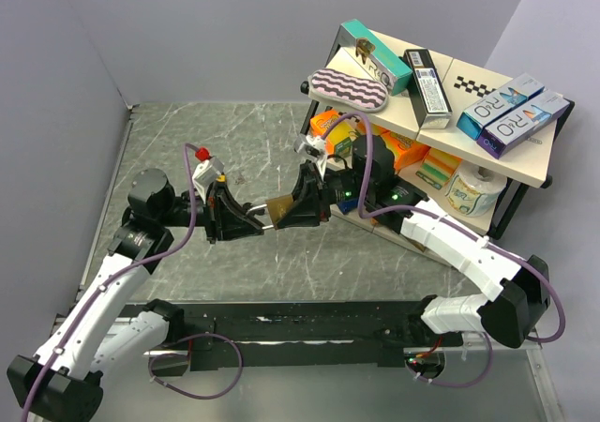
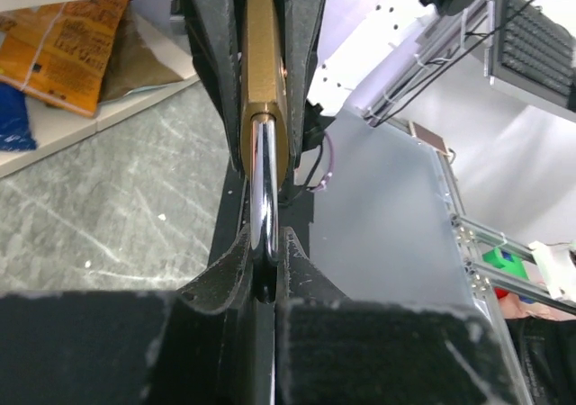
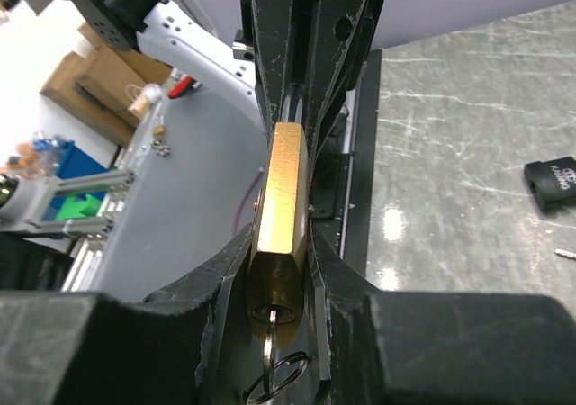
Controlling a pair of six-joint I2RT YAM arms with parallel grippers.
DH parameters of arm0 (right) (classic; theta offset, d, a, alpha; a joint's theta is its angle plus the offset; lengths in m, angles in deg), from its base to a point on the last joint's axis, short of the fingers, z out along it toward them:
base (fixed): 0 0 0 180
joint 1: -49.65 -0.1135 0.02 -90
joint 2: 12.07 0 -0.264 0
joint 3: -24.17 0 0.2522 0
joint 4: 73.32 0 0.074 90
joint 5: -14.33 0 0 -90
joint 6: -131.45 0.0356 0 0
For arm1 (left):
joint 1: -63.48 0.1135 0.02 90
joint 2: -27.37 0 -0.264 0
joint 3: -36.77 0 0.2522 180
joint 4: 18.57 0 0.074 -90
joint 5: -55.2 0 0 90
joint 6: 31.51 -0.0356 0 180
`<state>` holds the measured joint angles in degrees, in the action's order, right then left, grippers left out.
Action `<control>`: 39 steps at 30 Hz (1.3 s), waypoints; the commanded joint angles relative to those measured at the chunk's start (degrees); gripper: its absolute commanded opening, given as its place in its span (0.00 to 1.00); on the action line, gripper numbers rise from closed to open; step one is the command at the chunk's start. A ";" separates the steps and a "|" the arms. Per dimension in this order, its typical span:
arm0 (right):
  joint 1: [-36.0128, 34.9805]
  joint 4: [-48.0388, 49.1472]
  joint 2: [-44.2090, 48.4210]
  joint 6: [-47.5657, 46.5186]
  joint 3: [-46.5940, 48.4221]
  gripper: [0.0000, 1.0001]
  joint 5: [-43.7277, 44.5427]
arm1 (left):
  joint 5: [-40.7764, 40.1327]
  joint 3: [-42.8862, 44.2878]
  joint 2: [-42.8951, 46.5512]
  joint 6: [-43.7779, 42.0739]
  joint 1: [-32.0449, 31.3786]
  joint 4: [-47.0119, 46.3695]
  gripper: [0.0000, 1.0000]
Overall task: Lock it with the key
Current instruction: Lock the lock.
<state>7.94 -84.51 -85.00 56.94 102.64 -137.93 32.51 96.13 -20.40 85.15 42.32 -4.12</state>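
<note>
A brass padlock (image 1: pixel 278 208) hangs above the table between my two grippers. My left gripper (image 1: pixel 251 218) is shut on its steel shackle (image 2: pixel 263 189), with the brass body (image 2: pixel 264 72) beyond my fingertips. My right gripper (image 1: pixel 298 206) is shut on the padlock body (image 3: pixel 281 189) from the other end. The key (image 3: pixel 273 337) sits in the keyhole on the lock's bottom face, inside my right jaws, and its wire ring (image 3: pixel 281 376) hangs below it. In the left wrist view the right gripper's black fingers (image 2: pixel 297 45) clamp the body.
A low shelf (image 1: pixel 441 113) at the back right carries several boxes, with packets and a paper roll (image 1: pixel 469 189) beneath it. A small black object (image 3: pixel 549 182) lies on the marble tabletop (image 1: pixel 234 141). The table's near rail (image 1: pixel 281 319) runs below the arms.
</note>
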 commanded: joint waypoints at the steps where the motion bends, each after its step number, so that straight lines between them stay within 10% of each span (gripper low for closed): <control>1: -8.21 14.22 -3.18 4.46 1.82 0.00 -1.02 | -4.99 1.15 -3.91 4.81 -6.24 -14.93 0.01; 24: -2.85 0.78 -1.60 -2.47 3.40 0.00 -2.52 | -7.90 -0.08 2.50 -4.42 -3.54 -1.40 0.01; 33: 0.49 -9.41 -0.73 -8.71 4.90 0.63 -1.81 | -1.04 4.21 2.07 -20.04 4.73 14.59 0.01; 39: 2.78 -18.63 -0.55 -16.87 6.39 0.65 -1.90 | 2.21 7.74 0.31 -31.48 6.93 26.20 0.01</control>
<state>9.03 -96.36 -86.99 47.10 104.87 -137.90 31.35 99.00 -20.29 64.12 47.58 16.25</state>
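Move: My left hand grips the brass lock's shackle, and the lock body is about 6 cm to its right and 1 cm ahead. My right hand holds that body, its middle about 2 cm to the left of the hand; the key with its ring is some 2 cm to the right of the hand. Down on the table, roughly 16 cm below, the black lock lies about 14 cm ahead and 14 cm left of my right hand. With the shackle and body still held between my hands, I push my left hand about 1 cm right, towards the body, as both hands ease back 1 cm and my right holds its place sideways. Then both sink and go forward, 3 to 4 cm down, while my left draws about 3 cm left with the shackle and my right hand's fingers open wide around the body. ##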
